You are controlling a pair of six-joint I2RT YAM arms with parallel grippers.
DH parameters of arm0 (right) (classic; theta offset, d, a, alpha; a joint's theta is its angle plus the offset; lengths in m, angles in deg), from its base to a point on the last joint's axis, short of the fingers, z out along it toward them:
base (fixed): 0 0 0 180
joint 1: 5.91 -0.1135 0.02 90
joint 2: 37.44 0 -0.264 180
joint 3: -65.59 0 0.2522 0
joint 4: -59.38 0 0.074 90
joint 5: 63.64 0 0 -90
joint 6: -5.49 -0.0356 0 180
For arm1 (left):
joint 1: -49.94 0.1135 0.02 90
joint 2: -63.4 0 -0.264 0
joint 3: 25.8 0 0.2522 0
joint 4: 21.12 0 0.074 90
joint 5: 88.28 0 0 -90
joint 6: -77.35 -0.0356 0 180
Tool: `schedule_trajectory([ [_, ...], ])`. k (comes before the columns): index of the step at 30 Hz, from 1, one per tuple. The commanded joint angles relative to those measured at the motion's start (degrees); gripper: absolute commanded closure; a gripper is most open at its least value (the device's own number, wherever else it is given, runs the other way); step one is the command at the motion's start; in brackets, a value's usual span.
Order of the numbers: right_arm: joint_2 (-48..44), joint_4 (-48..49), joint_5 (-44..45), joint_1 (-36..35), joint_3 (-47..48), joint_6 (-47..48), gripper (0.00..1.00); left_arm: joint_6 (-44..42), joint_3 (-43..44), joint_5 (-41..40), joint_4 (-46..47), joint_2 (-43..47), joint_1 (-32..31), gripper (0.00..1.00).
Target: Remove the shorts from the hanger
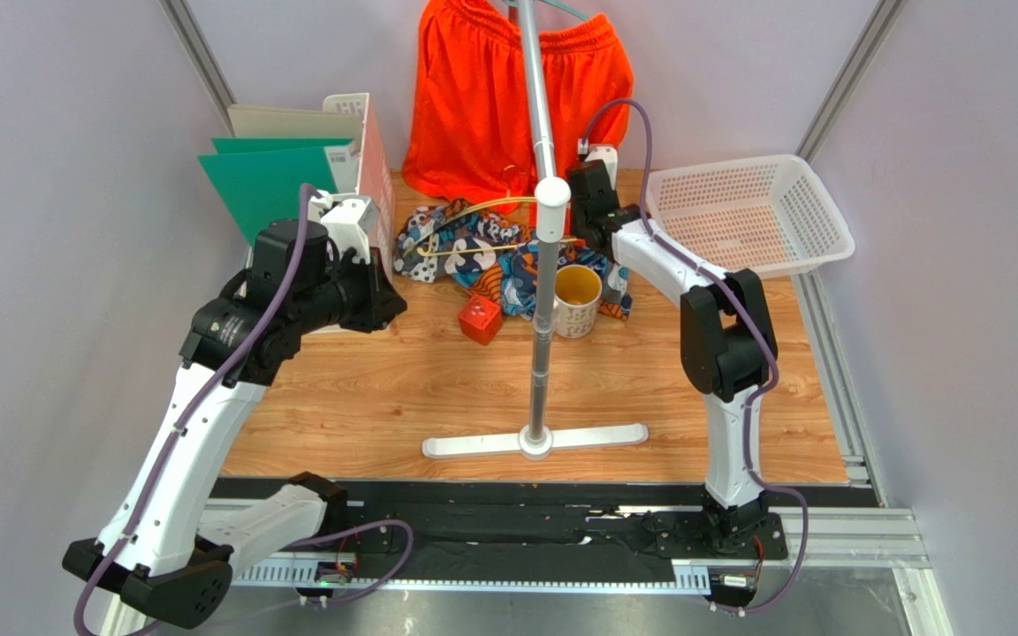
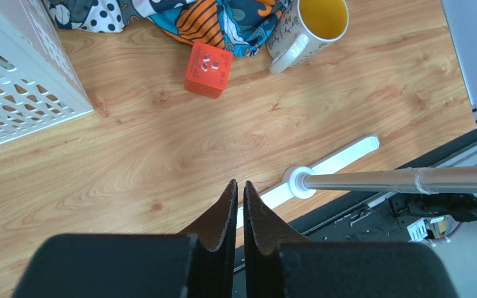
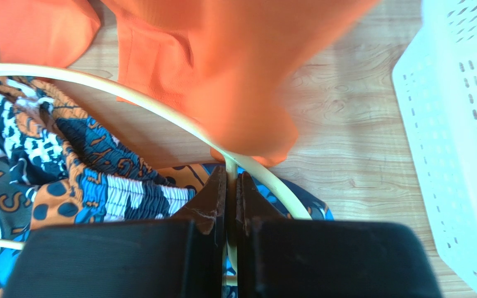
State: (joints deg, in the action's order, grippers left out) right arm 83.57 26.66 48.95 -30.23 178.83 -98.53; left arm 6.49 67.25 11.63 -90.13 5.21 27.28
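Observation:
Printed blue, white, black and orange shorts lie bunched on the table with a cream hanger over them. My right gripper is shut on a thin bar of that hanger, right above the printed shorts. Plain orange shorts hang from the rack at the back, and their hem dangles just past my right fingertips. My left gripper hovers high over bare wood, its fingers nearly touching with nothing between them. In the top view it is left of the printed shorts.
The rack pole rises mid-table from a white T-base. A yellow-lined mug and a red cube sit beside the printed shorts. A white basket stands at the back right, with green folders in a white holder back left.

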Motion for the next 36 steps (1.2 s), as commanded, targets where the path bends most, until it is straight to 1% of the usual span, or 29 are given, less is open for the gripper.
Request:
schedule_trajectory([
  [1,-5.4,7.6,0.5,-0.6,-2.9,1.0,1.00,-0.3,2.5,-1.0,-0.3,0.3,-1.2,0.90],
  [7,-8.5,11.2,2.8,-1.3,-4.6,1.4,1.00,-0.4,2.5,-2.0,-1.2,0.8,-1.2,0.90],
  [9,-9.9,13.1,2.6,-1.3,-5.7,2.9,1.00,-0.4,3.1,-2.1,-1.8,0.6,-1.3,0.90],
  [10,-10.4,14.3,2.3,-1.4,-6.4,3.7,1.00,-0.6,3.4,-2.2,-1.8,0.7,-1.3,0.90],
  [11,-11.7,17.6,1.0,-1.5,-8.4,5.1,1.00,-0.6,3.6,-2.4,-2.0,0.7,-1.3,0.90],
  [14,-12.5,23.2,-0.6,-1.5,-9.3,5.0,1.00,-0.9,4.2,-2.7,-2.0,0.5,-1.2,0.90],
  [18,-12.5,25.3,-2.6,-1.8,-7.6,4.8,1.00,-0.2,6.0,-1.5,-2.1,-0.7,-1.2,0.91],
  [20,-13.3,27.0,-3.2,-2.1,-7.8,4.6,1.00,-0.2,7.5,-1.1,-2.7,-1.1,-1.2,0.90],
  [24,-16.3,27.0,-2.7,-2.2,-9.0,4.4,1.00,-0.2,7.8,-2.2,-2.9,-0.3,-1.2,0.89],
  [27,-18.8,27.3,-3.5,-2.2,-12.1,4.3,1.00,0.5,6.9,-2.2,-2.6,-0.1,-1.1,0.86],
  [30,-20.4,27.1,-4.7,-2.3,-14.2,5.7,1.00,0.7,6.8,-1.0,-2.3,-0.7,-1.1,0.79],
  [31,-21.0,27.3,-5.1,-2.3,-14.9,6.0,1.00,0.7,6.7,-0.7,-2.2,-0.9,-1.1,0.75],
  [33,-22.0,28.6,-6.1,-2.3,-16.5,6.6,1.00,0.6,6.1,0.1,-1.8,-1.3,-1.1,0.71],
  [34,-23.4,29.1,-6.8,-2.2,-17.7,7.6,1.00,0.6,5.7,0.6,-1.4,-1.3,-1.1,0.66],
  [36,-24.5,30.3,-7.9,-2.3,-18.8,8.6,1.00,1.2,4.9,1.2,-1.2,-1.4,-1.1,0.61],
])
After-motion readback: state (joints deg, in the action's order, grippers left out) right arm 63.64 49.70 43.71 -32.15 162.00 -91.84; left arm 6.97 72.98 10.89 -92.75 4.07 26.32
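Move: The yellow hanger, still pinched by its right end in the right hand, reaches off with its middle about 13 cm to that hand's left. The patterned shorts lie beneath it, 12 cm left, 2 back and 10 below the hand; the mug stands some 12 cm back, 1 left and 7 below. The white basket is 5 ahead, 26 right and 8 below. From the left hand the shorts lie about 28 cm ahead, 17 right and 30 below. The hanger goes up, away from the patterned shorts on the table, in front of the hanging orange pair: the right hand, keeping its pinch, lifts it about 13 cm, slowly at first, while its fingers tip upward by some 25 degrees. The left hand rises a little, clear of everything, then starts opening its nearly shut fingers. ##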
